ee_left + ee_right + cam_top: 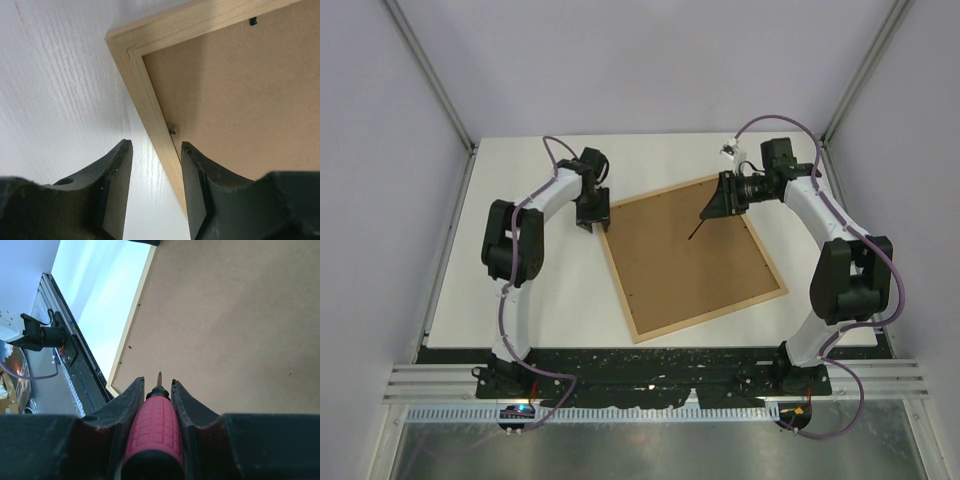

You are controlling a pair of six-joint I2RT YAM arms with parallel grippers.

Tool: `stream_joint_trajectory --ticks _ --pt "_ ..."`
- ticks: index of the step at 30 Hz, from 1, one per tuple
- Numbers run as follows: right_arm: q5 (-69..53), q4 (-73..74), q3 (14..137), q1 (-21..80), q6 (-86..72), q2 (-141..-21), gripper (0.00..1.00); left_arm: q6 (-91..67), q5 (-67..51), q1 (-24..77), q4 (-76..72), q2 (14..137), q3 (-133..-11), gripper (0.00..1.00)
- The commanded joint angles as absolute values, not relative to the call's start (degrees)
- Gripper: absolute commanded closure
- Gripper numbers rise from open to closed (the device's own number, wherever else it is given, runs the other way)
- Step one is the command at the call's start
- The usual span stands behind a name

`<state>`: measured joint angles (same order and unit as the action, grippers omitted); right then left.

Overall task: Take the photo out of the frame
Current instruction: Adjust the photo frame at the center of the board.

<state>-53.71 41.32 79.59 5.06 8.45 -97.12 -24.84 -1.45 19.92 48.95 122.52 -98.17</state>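
The frame (712, 314) lies face down and turned at an angle on the white table, its brown backing board (690, 260) facing up. The photo is hidden under the board. My left gripper (592, 222) hangs open at the frame's left corner. In the left wrist view its jaws (156, 145) straddle the pale wood strip (150, 100), one finger over the table and one over the board, near a small metal tab (172, 130). My right gripper (157, 381) is shut on a red-handled screwdriver (154, 432). The screwdriver's shaft (702, 225) points down at the board's upper middle.
Another dark tab (253, 21) sits on the board near the frame's far edge. A black base plate with rails (650, 365) runs along the table's near edge. Grey enclosure walls stand on the left, right and back.
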Motion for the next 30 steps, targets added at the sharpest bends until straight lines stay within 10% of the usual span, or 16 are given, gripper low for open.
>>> stream_joint_trajectory --ticks 1,11,25,30 --pt "-57.48 39.02 78.84 4.92 8.61 -95.45 0.92 -24.96 -0.53 20.21 50.71 126.03 -102.03 0.53" --pt "-56.78 41.66 78.05 4.92 12.38 -94.48 0.92 -24.7 2.9 20.65 52.47 127.79 -105.38 0.57" --pt "-56.43 44.3 77.35 4.83 15.29 -92.2 0.92 -24.7 3.6 21.88 52.91 128.5 -106.52 1.0" --pt "-56.25 44.21 76.99 4.04 14.86 -93.51 0.92 -23.65 4.04 21.88 53.44 128.85 -109.24 1.0"
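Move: The photo frame's left rail, at the spot the open left fingers go for, lies only about 1 cm ahead, 1 cm right and 2 cm below the left hand. From the left hand, the frame's far left corner is some 7 cm ahead and 2 cm left; the backing board's middle is roughly 7 cm back and 17 cm right. From the right hand, which holds the screwdriver, that rail spot is about 22 cm left, 6 cm ahead and 16 cm lower. Forward about 1.5 cm and down roughly 1 cm, the left hand settles over the frame's left rail just short of the far corner, fingers pointing down; then its half-open fingers close nearly shut and pinch the rail. The right hand keeps its grip on the screwdriver above the board and eases back about 2 cm. ##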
